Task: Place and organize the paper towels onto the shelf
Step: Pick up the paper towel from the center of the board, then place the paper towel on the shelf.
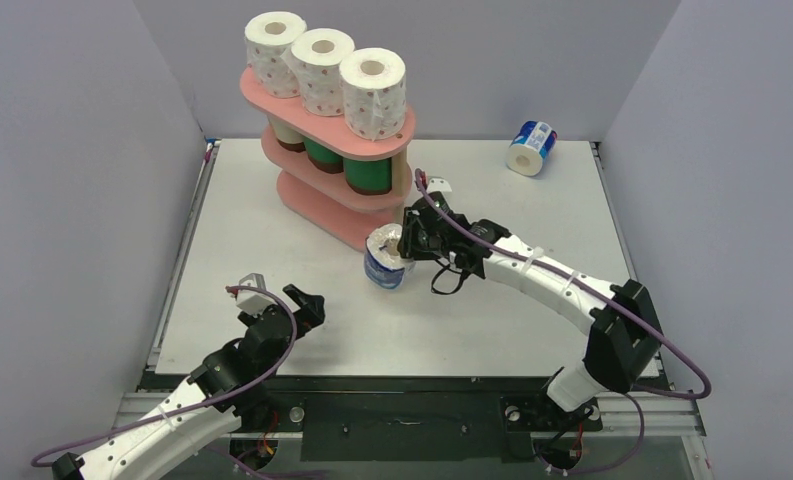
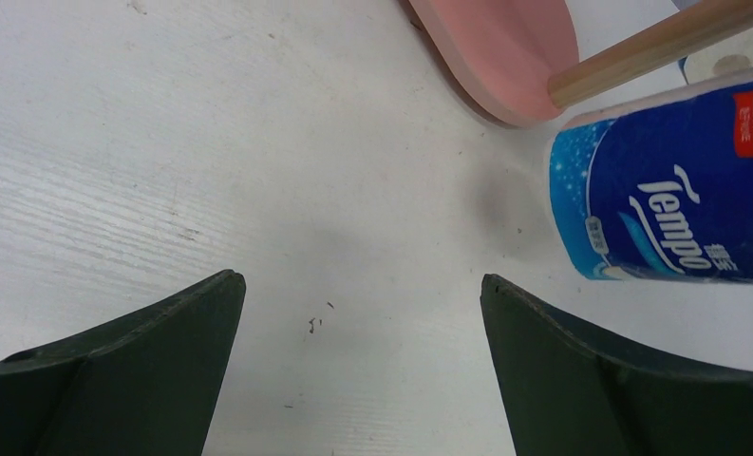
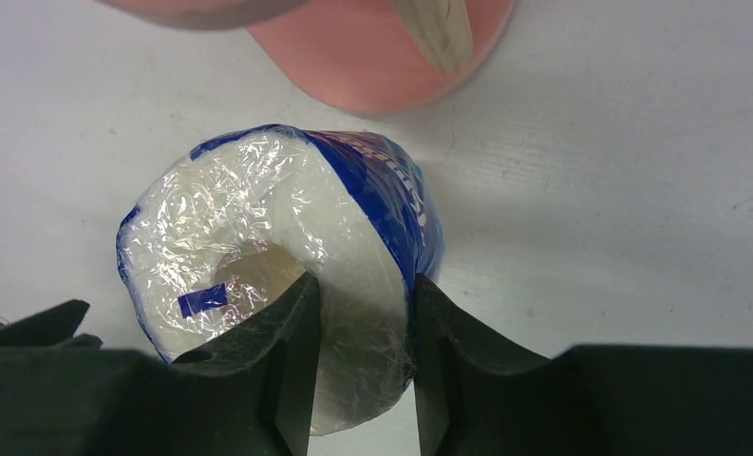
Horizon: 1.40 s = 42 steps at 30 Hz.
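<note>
The salmon-pink shelf stands at the back centre. Three white red-dotted paper towels sit on its top board. A cream roll and two green-wrapped rolls fill the middle tier. A blue-white wrapped roll is held tilted above the table by the bottom board's near end. My right gripper is shut on that roll, one finger in the core and one outside the wall. My left gripper hangs open over bare table, with the same roll off to its right.
A second blue-white roll lies on its side at the back right of the table. The shelf's bottom board and a wooden post are just beyond the held roll. Grey walls enclose the table on three sides.
</note>
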Available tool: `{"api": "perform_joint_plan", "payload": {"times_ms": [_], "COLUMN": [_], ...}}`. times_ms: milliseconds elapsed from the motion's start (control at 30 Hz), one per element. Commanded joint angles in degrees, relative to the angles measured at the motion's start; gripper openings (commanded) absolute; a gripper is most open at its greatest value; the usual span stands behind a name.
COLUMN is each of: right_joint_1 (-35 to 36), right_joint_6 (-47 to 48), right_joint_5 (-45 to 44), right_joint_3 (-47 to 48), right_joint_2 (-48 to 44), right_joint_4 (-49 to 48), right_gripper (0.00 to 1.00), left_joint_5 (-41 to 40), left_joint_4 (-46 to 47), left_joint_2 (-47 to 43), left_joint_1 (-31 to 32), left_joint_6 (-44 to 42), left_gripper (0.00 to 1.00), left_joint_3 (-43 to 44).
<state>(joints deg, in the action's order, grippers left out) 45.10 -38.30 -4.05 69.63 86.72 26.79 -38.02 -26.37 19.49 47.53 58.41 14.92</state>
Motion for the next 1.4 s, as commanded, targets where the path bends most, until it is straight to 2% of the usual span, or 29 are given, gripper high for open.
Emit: {"api": "perform_joint_plan", "payload": {"times_ms": [0, 200, 300, 367, 533, 733, 1000, 1367], "right_joint_1": [-1.74, -2.68, -2.86, -2.84, -2.85, -3.22, -3.43, -3.50], "right_joint_6": [-2.50, -3.99, -4.58, -4.92, -6.08, -8.62, -10.49, -11.49], "right_joint_5": [-0.65, -1.09, -1.46, -1.46, -1.76, -3.32, -4.28, -4.47], "right_joint_3": [5.81, 10.01, 10.79, 11.32, 11.93, 12.01, 12.20, 14.26], "right_joint_2": [4.31, 9.48, 10.89, 11.56, 12.24, 12.95, 14.52, 16.74], "right_joint_4": [-2.65, -3.15, -4.26, -4.68, -5.81, -7.27, -10.59, -10.91], "right_gripper": [0.26, 0.25, 0.25, 0.25, 0.24, 0.24, 0.24, 0.25], "left_joint_5": [-2.81, -2.84, -2.39, -2.52, -2.82, -2.00, 1.05, 2.75], "left_joint_4": [2.56, 10.22, 15.96, 19.29, 28.38, 33.18, 44.85, 58.76], "left_joint_2": [-0.40, 3.21, 6.08, 6.78, 5.88, 7.94, 18.86, 37.92], "left_joint_1": [-0.15, -0.14, -0.15, -0.15, -0.23, -0.20, -0.31, -0.37], "left_joint_6": [-1.00, -5.95, -7.78, -8.16, -9.91, -11.21, -9.09, -11.69], "left_gripper": [0.95, 0.96, 1.00, 0.97, 0.96, 0.96, 0.96, 0.96], "left_joint_3": [0.77, 0.54, 0.25, -0.64, -4.49, -6.47, -8.72, -3.31]}}
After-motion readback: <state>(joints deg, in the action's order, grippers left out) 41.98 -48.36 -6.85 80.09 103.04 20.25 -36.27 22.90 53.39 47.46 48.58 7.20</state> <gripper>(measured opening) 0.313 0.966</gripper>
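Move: The paper towel, already pinched by its right rim, hangs about 4 cm left of and 5 cm below the right hand. The near end of the empty bottom board lies some 16 cm ahead, 6 cm left and 15 cm below; the middle board's end is directly above it, about level with the hand. The wooden post stands roughly 19 cm straight ahead. From the left hand, the towel is about 8 cm ahead, 15 cm right. The paper towel stays pinched in the right fingers and is carried about 8 cm forward, with some 3 cm of leftward drift and a net drop of 3 cm, towards the bottom board and in under the middle board's edge, the hand turning about 10 degrees clockwise. The open left hand first rises slightly, then sinks, going about 5 cm right and 5 cm forward, nearer the towel. ##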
